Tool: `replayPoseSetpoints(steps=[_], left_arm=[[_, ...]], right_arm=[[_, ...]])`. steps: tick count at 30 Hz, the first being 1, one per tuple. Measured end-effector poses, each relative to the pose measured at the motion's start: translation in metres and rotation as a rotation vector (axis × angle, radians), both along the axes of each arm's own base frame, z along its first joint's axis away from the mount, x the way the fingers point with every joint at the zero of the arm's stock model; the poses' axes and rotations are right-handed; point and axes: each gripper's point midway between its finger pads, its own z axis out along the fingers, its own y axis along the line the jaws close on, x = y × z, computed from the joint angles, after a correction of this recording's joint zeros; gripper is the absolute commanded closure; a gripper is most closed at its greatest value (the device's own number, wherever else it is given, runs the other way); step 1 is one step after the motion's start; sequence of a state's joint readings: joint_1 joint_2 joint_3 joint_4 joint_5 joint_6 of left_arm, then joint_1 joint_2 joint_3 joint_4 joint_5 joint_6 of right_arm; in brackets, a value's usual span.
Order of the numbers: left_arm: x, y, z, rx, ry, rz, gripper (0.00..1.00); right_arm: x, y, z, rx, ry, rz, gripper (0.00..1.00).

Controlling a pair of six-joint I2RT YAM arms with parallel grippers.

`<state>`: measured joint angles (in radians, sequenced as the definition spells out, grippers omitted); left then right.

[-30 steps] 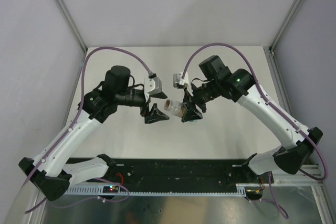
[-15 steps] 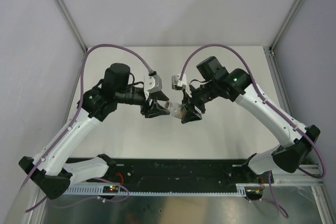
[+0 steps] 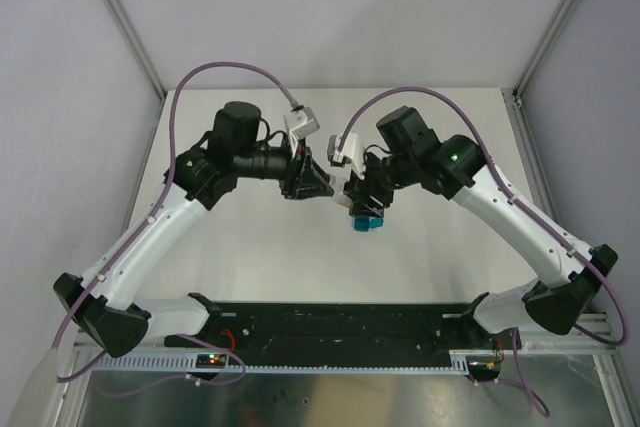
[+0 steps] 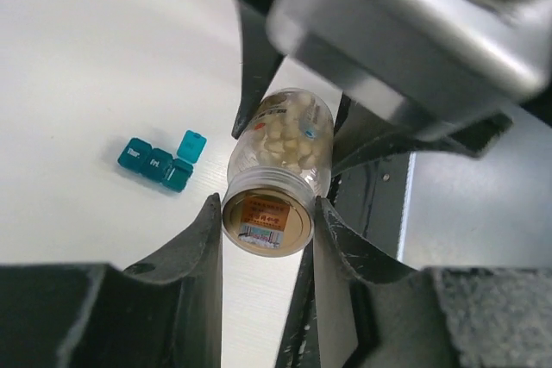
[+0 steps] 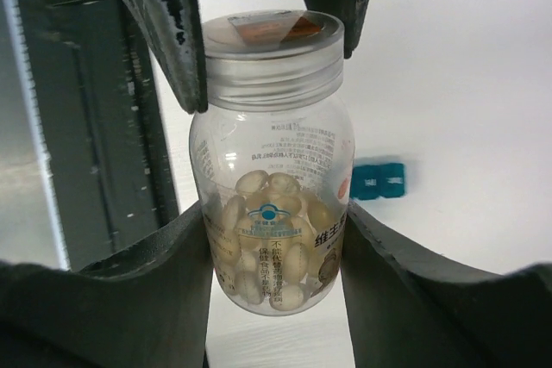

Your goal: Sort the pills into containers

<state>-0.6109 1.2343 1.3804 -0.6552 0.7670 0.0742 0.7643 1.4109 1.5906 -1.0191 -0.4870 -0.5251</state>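
Note:
A clear bottle (image 5: 274,170) holding pale oval pills (image 5: 272,239) hangs above the table between both grippers. My right gripper (image 5: 276,217) is shut on the bottle's body. My left gripper (image 4: 267,213) is shut on its clear screw cap (image 4: 267,223), which has an orange label. The containers (image 4: 159,163) are a teal strip lying on the table, with one lid (image 4: 191,144) standing open. In the top view the containers (image 3: 365,223) lie just below the right gripper (image 3: 360,195), and the left gripper (image 3: 312,185) meets it from the left.
A black rail (image 3: 340,327) carrying the arm bases runs along the near table edge. Grey walls stand on both sides, with a metal post (image 3: 120,22) at the back left. Purple cables (image 3: 230,72) arch over the arms.
My left gripper moved right to the bottle and shut on its cap. Both grippers shifted slightly toward the back with the bottle. The teal containers now show below the right gripper.

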Motion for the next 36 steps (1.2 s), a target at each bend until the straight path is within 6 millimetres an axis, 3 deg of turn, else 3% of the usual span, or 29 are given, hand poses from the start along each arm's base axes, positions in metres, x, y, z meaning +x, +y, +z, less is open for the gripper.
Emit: replayPoseSetpoints(steps=[2, 10, 14, 24, 29, 36], left_arm=[[0.008, -0.001, 0.004, -0.021, 0.051, 0.059, 0.98], [0.041, -0.002, 0.019, -0.124, 0.231, 0.252, 0.30], [0.044, -0.004, 0.019, -0.139, 0.283, 0.269, 0.05], [0.041, 0.005, 0.015, -0.147, 0.229, 0.198, 0.00], [0.017, 0.018, 0.011, -0.132, 0.054, 0.083, 0.01], [-0.017, 0.023, 0.031, -0.154, -0.214, -0.065, 0.02]], right_arm=[[0.009, -0.001, 0.003, -0.008, -0.056, -0.038, 1.00], [0.043, -0.003, 0.019, -0.009, -0.212, -0.189, 1.00], [0.052, -0.004, 0.021, -0.008, -0.236, -0.237, 1.00], [0.047, -0.003, 0.013, 0.001, -0.190, -0.210, 1.00], [0.033, -0.001, 0.010, 0.041, -0.097, -0.134, 1.00], [-0.004, -0.002, 0.007, 0.086, 0.067, 0.018, 1.00]])
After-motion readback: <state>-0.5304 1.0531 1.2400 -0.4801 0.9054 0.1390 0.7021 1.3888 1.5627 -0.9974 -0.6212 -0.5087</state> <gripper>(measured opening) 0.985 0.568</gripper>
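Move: The left fingers already hold the clear pill bottle's cap, right at their hand point; from the right hand, which grips the bottle's body, the cap is about 5 cm to the left, 3 cm up and 1 cm ahead. The teal pillbox lies on the table about 8 cm ahead, 9 cm right and 27 cm below the left hand, or 8 cm ahead, 3 cm right and 24 cm below the right hand. Forward and slightly up together, about 5 cm, the hands counter-twist: the left tips about 15–20 degrees, turning the cap counter-clockwise as seen facing it, while the right rolls the bottle the opposite way. The left fingers then spread wide, letting go, and that hand swings back about 6 cm and some 3 cm left, ending clear of the cap; the right, grip kept, returns and turns back. ##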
